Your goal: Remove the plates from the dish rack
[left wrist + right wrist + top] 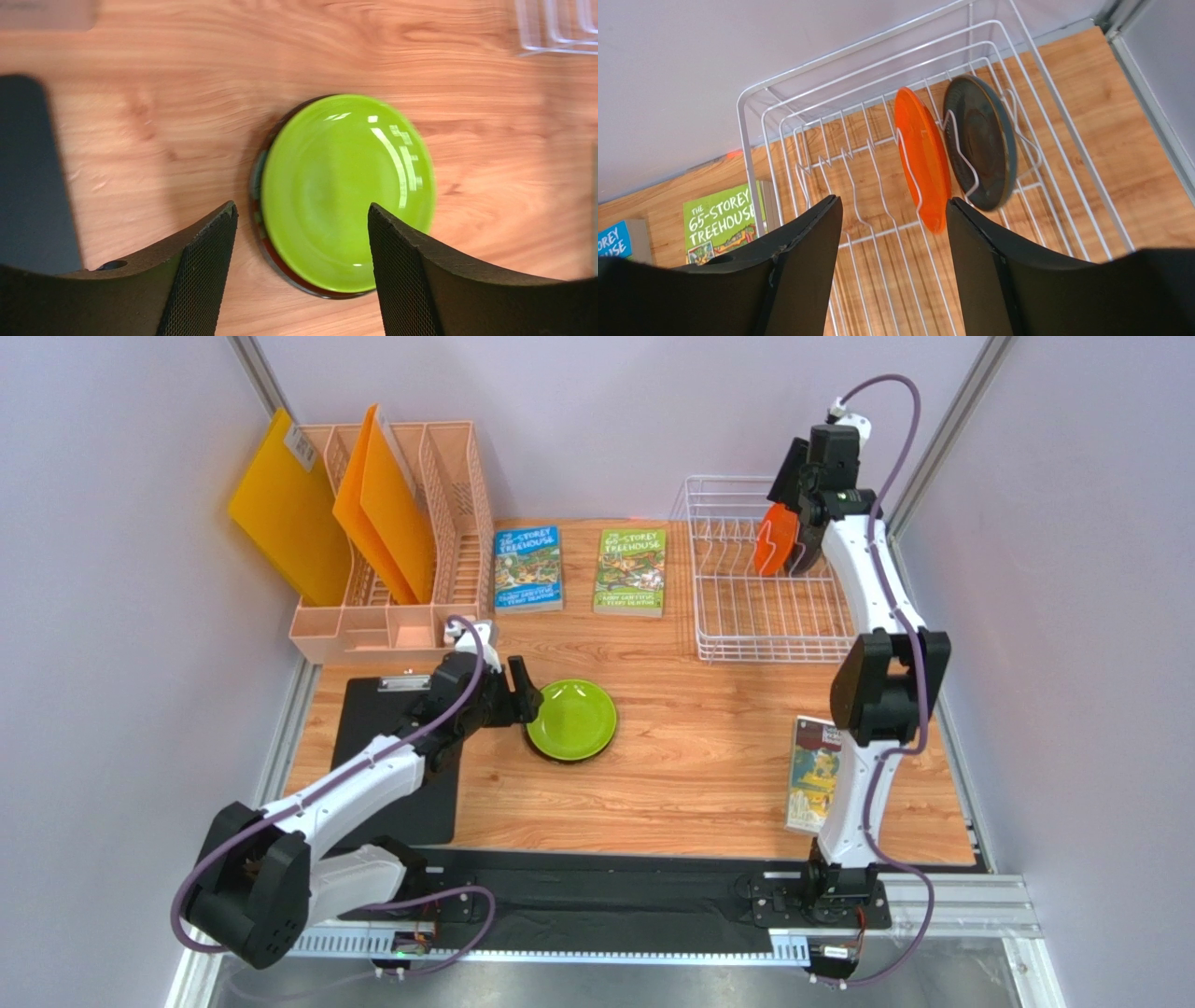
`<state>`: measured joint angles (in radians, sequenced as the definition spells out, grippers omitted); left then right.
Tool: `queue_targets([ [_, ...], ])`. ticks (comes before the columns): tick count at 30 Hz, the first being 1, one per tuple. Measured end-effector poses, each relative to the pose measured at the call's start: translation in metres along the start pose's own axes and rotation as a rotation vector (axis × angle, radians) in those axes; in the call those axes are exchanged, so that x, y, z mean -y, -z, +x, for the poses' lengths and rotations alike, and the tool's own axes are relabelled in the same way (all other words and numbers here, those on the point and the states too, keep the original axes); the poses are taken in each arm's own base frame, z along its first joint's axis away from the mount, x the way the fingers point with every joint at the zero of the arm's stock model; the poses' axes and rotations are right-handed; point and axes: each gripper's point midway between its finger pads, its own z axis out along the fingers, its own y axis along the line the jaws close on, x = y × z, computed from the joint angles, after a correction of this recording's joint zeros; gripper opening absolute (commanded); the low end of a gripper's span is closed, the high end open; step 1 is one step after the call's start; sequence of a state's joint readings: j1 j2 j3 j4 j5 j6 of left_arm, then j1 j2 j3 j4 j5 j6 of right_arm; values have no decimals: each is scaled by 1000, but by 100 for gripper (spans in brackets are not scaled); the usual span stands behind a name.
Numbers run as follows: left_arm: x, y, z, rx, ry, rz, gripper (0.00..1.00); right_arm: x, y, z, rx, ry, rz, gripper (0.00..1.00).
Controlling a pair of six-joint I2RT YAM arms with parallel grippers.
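A lime green plate (347, 189) lies flat on the wooden table, stacked on a dark red plate whose rim (270, 246) peeks out at its left. My left gripper (300, 208) hovers over the stack's near edge, open and holding nothing; from above it (522, 690) sits just left of the green plate (571, 720). In the white wire dish rack (760, 133) an orange plate (922, 157) and a dark teal-black plate (980, 140) stand upright between prongs. My right gripper (894, 201) is open above the rack, its right finger close beside the orange plate's lower edge.
A peach slotted organiser (407, 546) with orange and yellow folders stands back left. Two books (578, 569) lie at the back between the organiser and the rack (765, 567). A black clipboard (400, 756) lies under the left arm. Another book (814, 773) lies by the right arm.
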<state>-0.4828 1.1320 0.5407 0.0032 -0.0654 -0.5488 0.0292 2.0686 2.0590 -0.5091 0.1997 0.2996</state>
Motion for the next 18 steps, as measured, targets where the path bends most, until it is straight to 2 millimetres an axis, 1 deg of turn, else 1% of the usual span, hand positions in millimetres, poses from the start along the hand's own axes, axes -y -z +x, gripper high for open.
queue_targets([
  [2,15,2,-9,7,-8,67,75,-2,-19,6,-17,16,-2,60],
  [3,23,4,-13,14,-12,101,74,-1,-28,13,-34,26,2,60],
  [5,35,7,-18,18,-21,158,75,3,-40,25,-64,45,14,61],
  [7,41,8,-20,18,-31,194,75,8,-48,40,-100,65,30,61],
  [9,45,9,-18,9,-43,217,75,14,-52,51,-128,86,44,61],
  [11,46,10,-17,6,-48,226,75,18,-55,55,-136,103,60,61],
  [18,50,11,-16,-1,-62,250,75,30,-60,56,-131,163,102,60],
])
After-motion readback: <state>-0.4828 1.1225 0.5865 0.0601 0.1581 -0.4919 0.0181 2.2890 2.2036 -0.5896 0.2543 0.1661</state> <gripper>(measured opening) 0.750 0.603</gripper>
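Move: The orange plate stands on edge in the dish rack some 13 cm below the right hand, about 3 cm ahead of it and 1 cm to its right. The dark plate is roughly 5 cm to the right of the orange one and 1 cm farther out; the green book lies about 25 cm left of this hand, 2 cm ahead. From the left hand the orange plate is some 33 cm ahead and 42 cm right, the green plate about 7 cm right and 2 cm ahead. No plate touched yet: the right hand sinks about 8 cm towards the orange plate, edging slightly forward early on and then a little right, tipping its fingers some 10 degrees further down as its left side dips. Its fingers stay part open. Above the stacked plates, the left hand rises and shifts right, 3–4 cm each way, turning clockwise with open fingers, then slows nearly to rest. ##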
